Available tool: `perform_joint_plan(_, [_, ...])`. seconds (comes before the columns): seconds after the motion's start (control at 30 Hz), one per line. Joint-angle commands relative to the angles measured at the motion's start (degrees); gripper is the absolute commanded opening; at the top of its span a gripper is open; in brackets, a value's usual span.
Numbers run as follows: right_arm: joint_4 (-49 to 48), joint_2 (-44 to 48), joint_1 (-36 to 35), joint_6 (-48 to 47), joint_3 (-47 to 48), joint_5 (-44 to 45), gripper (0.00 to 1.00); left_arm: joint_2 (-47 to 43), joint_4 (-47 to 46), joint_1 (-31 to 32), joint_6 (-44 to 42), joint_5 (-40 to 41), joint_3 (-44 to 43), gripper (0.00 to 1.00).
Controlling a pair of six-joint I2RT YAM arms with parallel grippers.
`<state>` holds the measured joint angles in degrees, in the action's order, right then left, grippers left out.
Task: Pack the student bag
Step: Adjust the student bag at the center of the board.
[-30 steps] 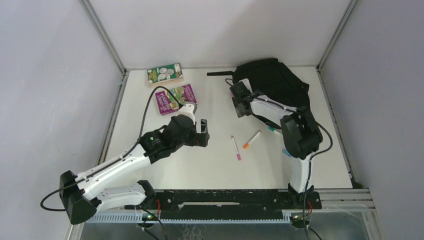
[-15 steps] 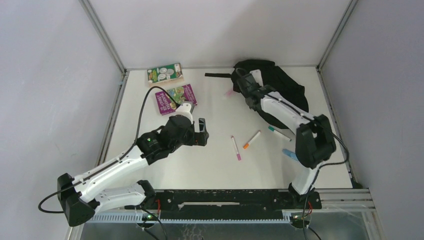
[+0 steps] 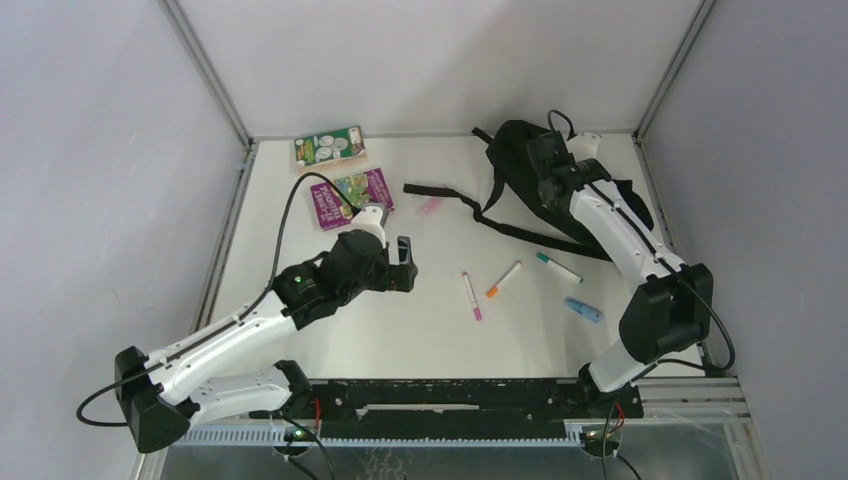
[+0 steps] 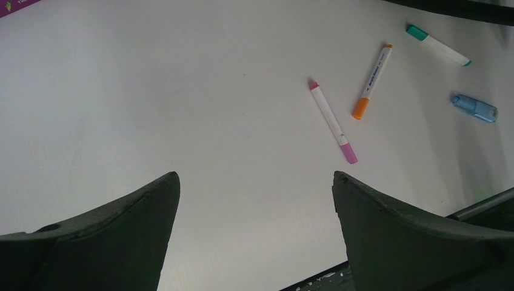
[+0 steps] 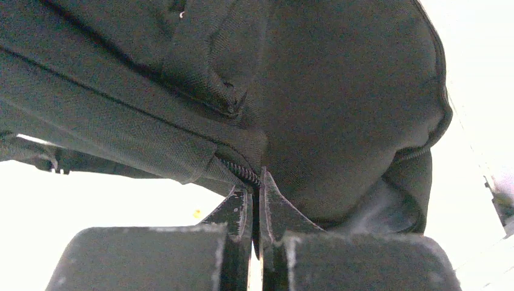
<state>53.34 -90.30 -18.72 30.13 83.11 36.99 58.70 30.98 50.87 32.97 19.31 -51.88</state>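
Note:
The student bag (image 3: 512,152), black and floppy, hangs bunched at the far right of the table. Its straps (image 3: 445,194) trail out to the left, near a small loose pink item. My right gripper (image 3: 548,168) is shut on the bag's fabric beside a zipper; in the right wrist view the bag (image 5: 339,91) fills the frame above the pinched tips of the right gripper (image 5: 257,179). My left gripper (image 3: 403,262) hovers over bare table left of centre, open and holding nothing; the left wrist view shows only table between the fingers of the left gripper (image 4: 254,182).
A pink marker (image 3: 470,296), an orange marker (image 3: 503,279), a green marker (image 3: 557,267) and a small blue object (image 3: 583,309) lie mid-table. Two books (image 3: 329,149), (image 3: 350,197) lie at the far left. Metal rails edge the table.
My right gripper has shut on the bag and lifted it, shifting it a little to the right. The left arm has hardly moved.

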Motion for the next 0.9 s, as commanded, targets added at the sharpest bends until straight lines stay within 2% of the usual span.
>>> perform_joint_plan(0.0, [0.1,0.5,-0.3,6.1,4.1,0.7,0.0,-0.5,-1.0,0.2,-0.7,1.3,-0.1,1.0])
perform_joint_plan(0.3, [4.6,-11.2,0.9,13.0,16.0,-6.2,0.0,-0.9,0.3,0.2,-0.3,1.5,-0.2,1.0])
perform_joint_plan(0.53, [1.6,-12.2,7.1,22.7,16.5,-10.6,0.0,-2.6,0.3,0.2,0.8,2.3,0.8,1.0])
perform_joint_plan(0.67, [-2.9,-13.8,9.3,29.3,15.4,-13.6,0.0,-1.7,0.2,0.2,0.8,1.4,0.1,1.0])
perform_joint_plan(0.73, [-5.9,-15.1,9.4,29.7,16.1,-14.1,0.0,-1.4,0.4,0.2,0.9,1.0,-0.5,1.0])
perform_joint_plan(0.77, [-7.4,-15.7,9.5,28.6,16.7,-16.1,0.14,-1.5,0.5,0.2,1.0,0.8,-0.5,1.0])
perform_joint_plan(0.8, [-9.2,-16.1,9.6,26.2,17.4,-18.7,0.5,-1.7,0.5,0.2,1.1,0.8,-0.5,1.0])
perform_joint_plan(0.83, [-10.9,-16.2,9.5,23.6,17.9,-21.6,0.79,-1.9,0.6,0.2,1.3,0.9,-0.4,1.0])
perform_joint_plan(0.87, [-12.4,-15.9,9.3,21.1,18.0,-23.6,0.96,-2.2,0.7,0.3,1.3,1.0,-0.2,1.0])
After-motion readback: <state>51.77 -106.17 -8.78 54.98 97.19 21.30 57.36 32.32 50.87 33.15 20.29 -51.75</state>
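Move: The right hand already pinches the student bag by a zipped edge; the bag's middle lies about 6 cm ahead, 10 cm to its right and 10 cm below. The green marker is some 11 cm back and 8 cm right, the orange marker 14 cm back and 6 cm left, both about 15 cm down. From the idle left hand the bag is roughly 22 cm ahead and 40 cm right. Carrying the bag about 8 cm forward and slightly down, the right hand twists 20 degrees clockwise, then opens. ##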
